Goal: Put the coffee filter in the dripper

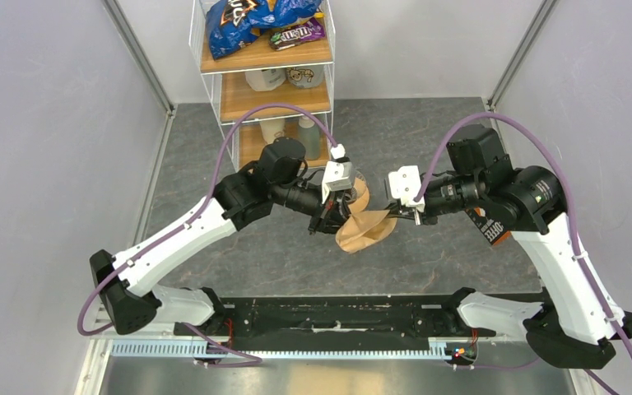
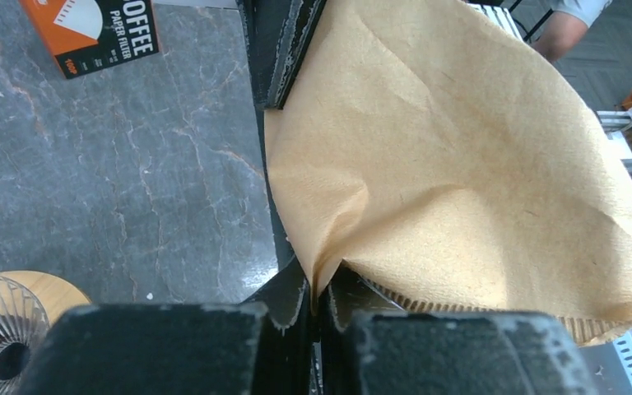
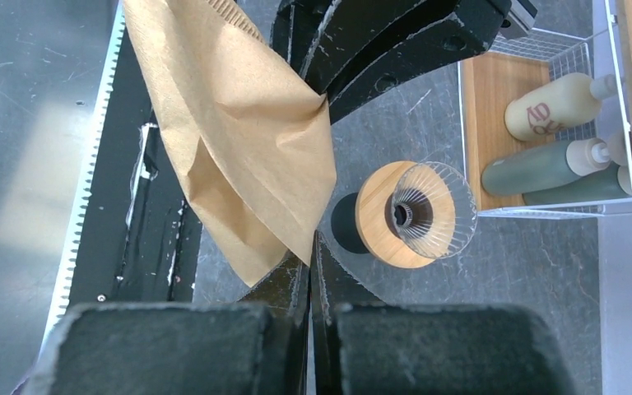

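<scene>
The tan coffee filter hangs above the table between both arms, partly spread open. My left gripper is shut on one edge, the paper pinched between its fingertips. My right gripper is shut on the opposite edge. The filter fills the upper right part of the left wrist view and hangs folded in the right wrist view. The dripper, a ribbed glass cone in a wooden ring, stands on the table just beyond the filter, and shows at the lower left corner. In the top view my left gripper largely hides it.
A white wire rack with wooden shelves stands at the back, holding snack bags and bottles. The black-and-orange filter packet lies on the table under my right arm. The arms' black base rail runs along the near edge.
</scene>
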{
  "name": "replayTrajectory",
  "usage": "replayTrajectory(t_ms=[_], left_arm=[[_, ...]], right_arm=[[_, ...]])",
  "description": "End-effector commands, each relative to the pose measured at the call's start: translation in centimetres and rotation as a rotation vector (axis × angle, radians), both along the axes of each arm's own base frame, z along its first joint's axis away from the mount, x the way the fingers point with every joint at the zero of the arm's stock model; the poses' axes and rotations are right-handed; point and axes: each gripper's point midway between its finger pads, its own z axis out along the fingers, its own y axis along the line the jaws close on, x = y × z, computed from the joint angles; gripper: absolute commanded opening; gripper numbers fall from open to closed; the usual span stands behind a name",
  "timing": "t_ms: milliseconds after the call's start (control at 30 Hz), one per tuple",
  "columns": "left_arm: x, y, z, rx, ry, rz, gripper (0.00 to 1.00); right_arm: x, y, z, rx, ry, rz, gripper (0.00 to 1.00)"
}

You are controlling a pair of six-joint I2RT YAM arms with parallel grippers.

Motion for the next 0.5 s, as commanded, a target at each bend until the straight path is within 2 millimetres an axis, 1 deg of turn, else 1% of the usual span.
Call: replayTrajectory(t_ms=[0,33,67,133,200,233,267,300,333,367,400,433,467], left_arm=[[-0.5,0.8,1.3,-0.023,-0.054,0.000,0.33],[-0.3,1.3,0.9,0.001,-0.065,0.022,0.56],[0.8,1.8,0.6,0.031,-0.077,0.084,0.68],[3.4,4.1,0.7,0.060,-0.084,0.199,0.81],[7.1,7.5,1.5,0.071,-0.102,0.343,0.92],[9.1,9.3,2.5,0.073,-0.148,0.428,0.93],[10.4,10.7,3.8,0.073,-0.198,0.498,0.93],[11.6,12.0,5.6,0.052,-0.237,0.573,0.94],[11.5,12.4,7.2,0.023,-0.253,0.592,0.94],[10.7,12.3,8.9,-0.018,-0.277,0.569,0.94],[9.9,12.1,10.3,-0.063,-0.281,0.549,0.94],[9.6,11.8,11.4,-0.106,-0.273,0.553,0.94],[9.3,11.4,12.0,-0.126,-0.274,0.560,0.95]], right_arm=[[0.2,-0.2,0.8,0.014,-0.006,-0.044,0.00],[0.7,-0.4,0.8,0.011,-0.006,-0.080,0.00],[1.0,-0.6,0.7,0.006,0.004,-0.118,0.00],[2.1,-1.3,0.4,-0.011,0.015,-0.223,0.00],[3.0,-2.3,-0.5,-0.047,0.018,-0.309,0.00],[3.4,-2.7,-1.0,-0.062,0.018,-0.348,0.00],[3.8,-3.0,-1.5,-0.077,0.019,-0.377,0.00],[4.2,-3.3,-2.0,-0.091,0.022,-0.411,0.00],[4.8,-3.5,-2.5,-0.102,0.029,-0.452,0.00],[5.3,-3.6,-2.8,-0.112,0.036,-0.475,0.00],[5.8,-3.6,-3.3,-0.126,0.049,-0.501,0.00],[6.4,-3.6,-3.6,-0.135,0.056,-0.529,0.00],[6.8,-3.5,-3.9,-0.140,0.076,-0.551,0.00]])
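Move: The dripper, on its wooden ring, lies about 16 cm ahead of the left hand, 1 cm to its right and 15 cm below; from the right hand it is roughly 14 cm ahead, 10 cm left and 19 cm below. The filter, pinched by both hands, has its middle some 4 cm back and 5 cm right of the left hand. The green bottle stands about 16 cm beyond the dripper and 9 cm left of it, lower down. Left hand opens, frees the filter, swinging 17 cm forward-left; right hand carries it 5 cm forward, right, down. ##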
